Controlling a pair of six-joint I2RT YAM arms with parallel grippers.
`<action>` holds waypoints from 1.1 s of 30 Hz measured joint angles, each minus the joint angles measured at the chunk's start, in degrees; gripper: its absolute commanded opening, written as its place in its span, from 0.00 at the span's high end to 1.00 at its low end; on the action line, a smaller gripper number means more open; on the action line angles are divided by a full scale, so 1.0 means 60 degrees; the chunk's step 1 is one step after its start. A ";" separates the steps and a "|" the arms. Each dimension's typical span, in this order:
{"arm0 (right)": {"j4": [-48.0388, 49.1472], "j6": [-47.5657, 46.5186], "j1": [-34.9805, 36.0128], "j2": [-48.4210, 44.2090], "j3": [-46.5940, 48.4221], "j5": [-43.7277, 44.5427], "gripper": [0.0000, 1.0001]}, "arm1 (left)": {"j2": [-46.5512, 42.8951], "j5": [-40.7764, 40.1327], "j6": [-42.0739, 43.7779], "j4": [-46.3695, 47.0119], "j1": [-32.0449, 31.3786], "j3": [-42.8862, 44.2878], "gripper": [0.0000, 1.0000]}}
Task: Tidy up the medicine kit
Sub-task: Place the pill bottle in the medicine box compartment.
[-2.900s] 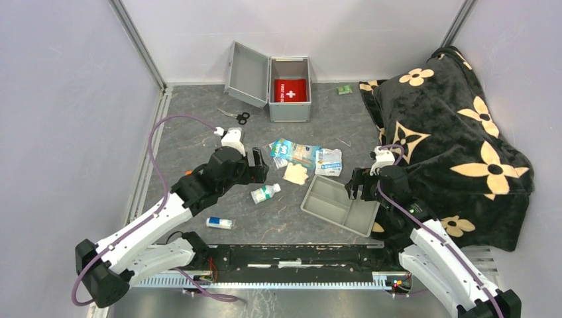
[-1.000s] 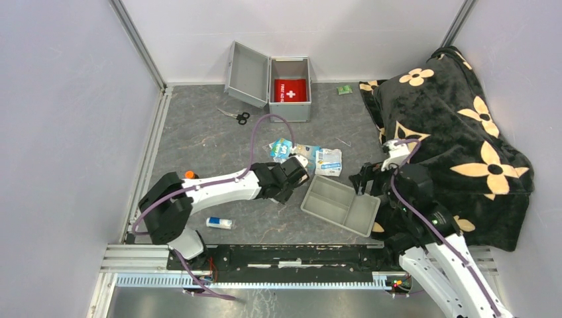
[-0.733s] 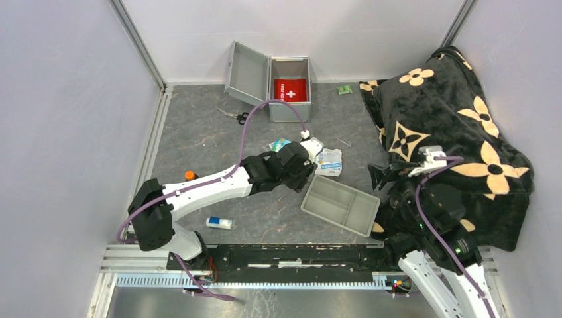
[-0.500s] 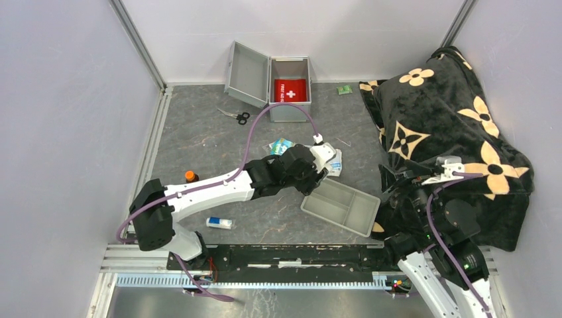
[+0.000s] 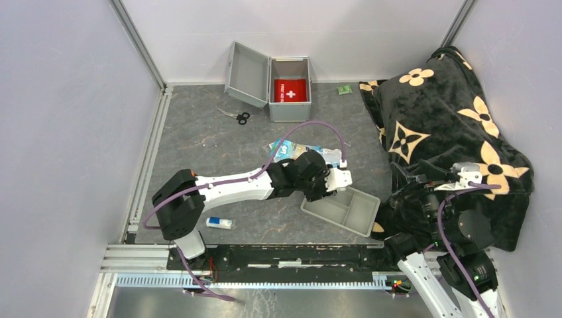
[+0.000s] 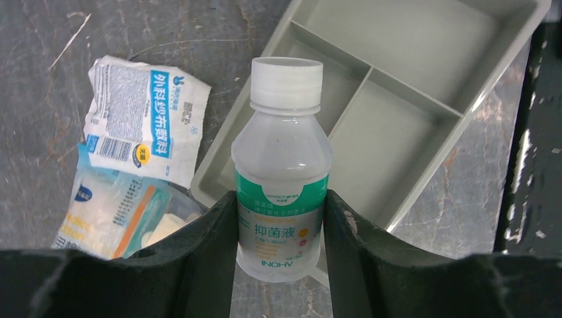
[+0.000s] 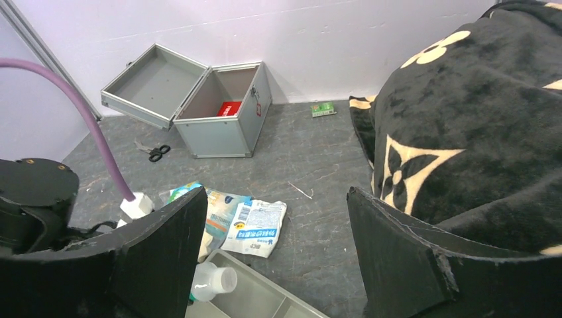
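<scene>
The medicine kit (image 5: 289, 106) stands open at the back of the table, lid (image 5: 247, 74) swung left, a red pouch (image 5: 290, 90) inside; the right wrist view shows the kit (image 7: 222, 129) too. My left gripper (image 6: 280, 199) is shut on a clear bottle (image 6: 281, 152) with a green label and a white cap. It holds the bottle over the far-left corner of the grey divided tray (image 6: 424, 93). The overhead view has the left gripper (image 5: 331, 189) at the tray's (image 5: 354, 215) left end. My right gripper (image 7: 275, 195) is open and empty, raised beside the blanket (image 5: 450, 126).
Crumpled white and blue packets (image 6: 142, 119) lie just behind the tray. Scissors (image 5: 235, 116) lie left of the kit, a green packet (image 5: 344, 89) to its right. A small white box (image 5: 219, 223) and an orange-capped item (image 5: 192, 174) sit near the left arm.
My left arm picked up the bottle from mid-table and carried it right to the tray. My right arm drew back from the tray and rose toward the blanket.
</scene>
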 measured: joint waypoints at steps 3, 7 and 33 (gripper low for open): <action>-0.0087 -0.0029 0.0000 -0.0062 0.0098 0.0080 0.16 | 0.0219 0.0386 0.1013 0.0000 0.0000 0.0004 0.64; -0.0182 -0.0055 0.0000 -0.0080 0.0168 0.0117 0.16 | 0.0506 0.0670 0.2142 -0.0208 0.0000 0.0229 0.66; -0.0900 -0.0164 0.0000 -0.0084 0.0532 0.0346 0.15 | 0.3169 0.1249 0.5027 -0.3118 0.0131 0.3257 0.48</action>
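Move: The pill bottle is held in the left hand, and its goal, the far-left narrow compartment of the grey tray, has its middle about 5 cm to that hand's right, 1 cm ahead and 8 cm below. The tray's big right compartment lies about 13 cm right and 5 cm back; the gauze packet is 11 cm ahead and 3 cm right. From the empty right hand the narrow compartment is roughly 10 cm left, 5 cm ahead and 29 cm down. The pill bottle, still pinched round its label in the left fingers, is lowered about 5.5 cm towards the tray's far-left compartment while going some 2.5 cm right, most of that early. The left wrist meanwhile turns clockwise by around 25 degrees and tips the fingers more steeply down, lining the bottle up with the compartment; the descent stops just before the end. ##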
